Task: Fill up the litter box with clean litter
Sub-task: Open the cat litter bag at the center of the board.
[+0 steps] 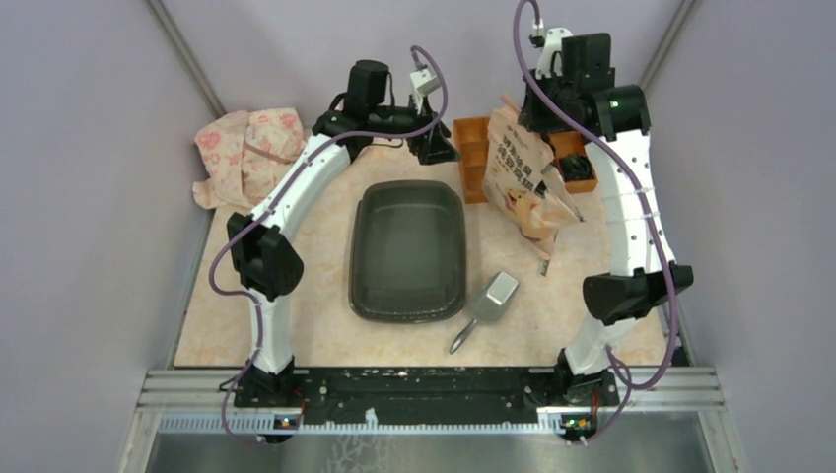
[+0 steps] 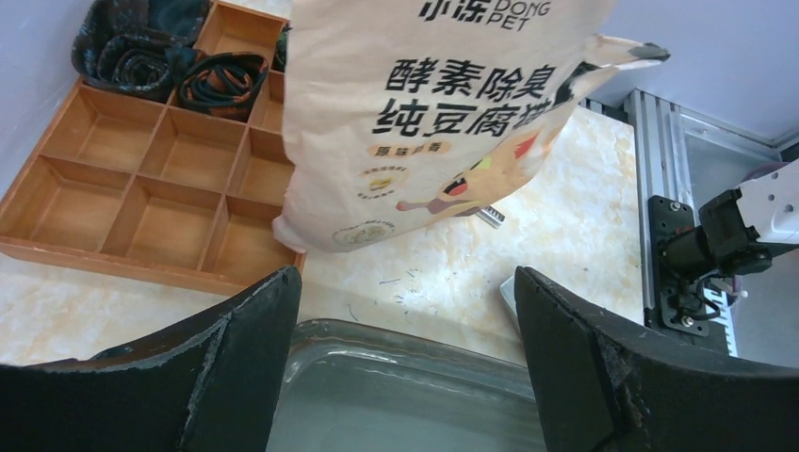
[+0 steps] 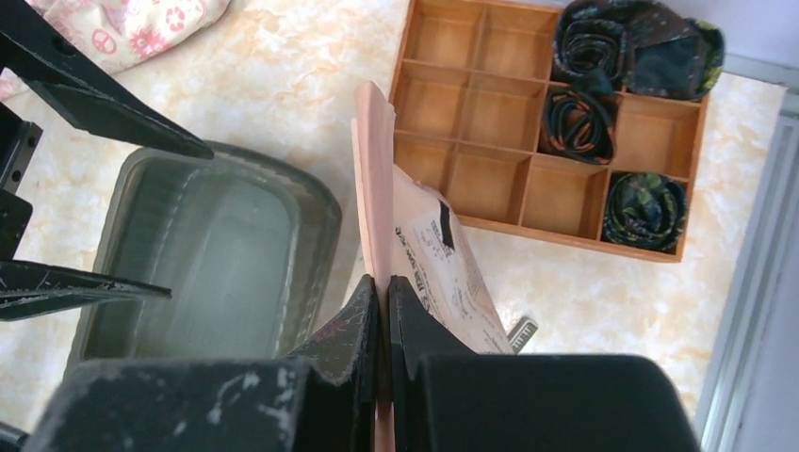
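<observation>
The dark grey litter box (image 1: pixel 406 187) lies in the middle of the table, and its floor looks bare (image 3: pixel 217 245). No clean litter shows in any view. My left gripper (image 1: pixel 431 148) hangs open over the box's far rim (image 2: pixel 396 339) with nothing between its fingers (image 2: pixel 405 278). To the right, a peach printed bag (image 1: pixel 522 172) hangs tilted beside the box. My right gripper (image 1: pixel 542 123) is shut on the bag's thin top edge (image 3: pixel 383 282). The bag's printed face (image 2: pixel 443 113) fills the upper middle of the left wrist view.
An orange compartmented organiser (image 1: pixel 473 158) sits behind the bag, with rolled dark ties (image 3: pixel 603 56) in some cells. A grey metal scoop (image 1: pixel 491 301) lies right of the box's near corner. A pink floral cloth (image 1: pixel 246 148) is bunched at the far left.
</observation>
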`<state>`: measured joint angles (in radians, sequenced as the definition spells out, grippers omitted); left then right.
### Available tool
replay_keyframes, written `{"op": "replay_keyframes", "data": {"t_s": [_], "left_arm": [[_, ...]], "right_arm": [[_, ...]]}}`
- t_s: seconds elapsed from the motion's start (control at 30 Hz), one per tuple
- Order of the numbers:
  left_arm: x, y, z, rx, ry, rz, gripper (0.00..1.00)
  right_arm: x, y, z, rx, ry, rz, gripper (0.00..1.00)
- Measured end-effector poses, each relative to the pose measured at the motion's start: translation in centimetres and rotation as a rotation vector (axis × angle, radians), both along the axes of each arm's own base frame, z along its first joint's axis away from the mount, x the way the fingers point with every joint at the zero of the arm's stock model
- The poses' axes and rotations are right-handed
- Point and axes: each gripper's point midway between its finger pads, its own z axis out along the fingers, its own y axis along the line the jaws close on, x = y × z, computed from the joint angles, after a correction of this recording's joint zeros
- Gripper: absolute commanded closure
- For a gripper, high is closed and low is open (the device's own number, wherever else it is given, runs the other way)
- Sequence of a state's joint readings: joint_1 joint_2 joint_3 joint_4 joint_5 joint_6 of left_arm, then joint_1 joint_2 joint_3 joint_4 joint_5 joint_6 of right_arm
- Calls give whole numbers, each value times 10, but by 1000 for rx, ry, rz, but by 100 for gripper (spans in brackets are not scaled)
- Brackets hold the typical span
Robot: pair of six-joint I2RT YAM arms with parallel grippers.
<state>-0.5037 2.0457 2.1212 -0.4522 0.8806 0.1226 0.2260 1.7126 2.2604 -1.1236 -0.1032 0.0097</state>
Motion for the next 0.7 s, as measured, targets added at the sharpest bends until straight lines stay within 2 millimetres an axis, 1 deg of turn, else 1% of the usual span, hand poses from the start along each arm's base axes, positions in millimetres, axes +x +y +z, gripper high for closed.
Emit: {"op": "replay_keyframes", "data": {"t_s": [0.13, 0.2, 0.23, 0.3, 0.47, 0.5, 0.57, 0.67, 0.7], "left_arm": [[-3, -2, -5, 7, 11, -6, 11], [-3, -2, -8, 10, 17, -6, 11], [-4, -2, -10, 13, 21, -5, 11], [-4, -2, -12, 16, 24, -4, 12], [-5, -1, -19, 27, 40, 0, 12], [-5, -1, -21, 30, 45, 0, 12], [-6, -1, -24, 33, 50, -1, 12], [-7, -2, -25, 36, 52, -1, 12], [-7, -2, -25, 36, 51, -1, 12]], "right_arm": [[5, 7, -18, 12, 35, 27, 100], [8, 10, -33, 16, 57, 37, 100], [8, 13, -45, 23, 76, 44, 100], [8, 16, -58, 35, 91, 55, 100], [2, 24, -94, 35, 126, 69, 100], [0, 25, -97, 35, 129, 70, 100], [-1, 26, -97, 33, 120, 67, 100], [0, 26, -84, 42, 78, 60, 100], [-1, 28, -75, 45, 58, 63, 100]]}}
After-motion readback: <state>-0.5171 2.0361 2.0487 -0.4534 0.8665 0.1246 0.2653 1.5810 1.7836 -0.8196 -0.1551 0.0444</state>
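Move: Pinched by its top edge in the right fingers, the litter bag has its middle about 15 cm below that hand and some 3 cm nearer the base. On the table, roughly 38 cm down, the litter box is centred some 25 cm left and 7 cm back, the wooden tray about 16 cm ahead and 2 cm right, the metal clip about 8 cm back and 6 cm right. From the left hand the bag is about 19 cm right, 3 cm back and 9 cm lower. Swinging the held bag quickly downward, the right hand sinks about 10 cm towards the table and drifts some 3 cm left, then turns back up by about 2 cm, its shut fingers keeping their pinch on the bag's top edge. The left hand, open and empty, eases down 2 to 3 cm to the left of the bag. ##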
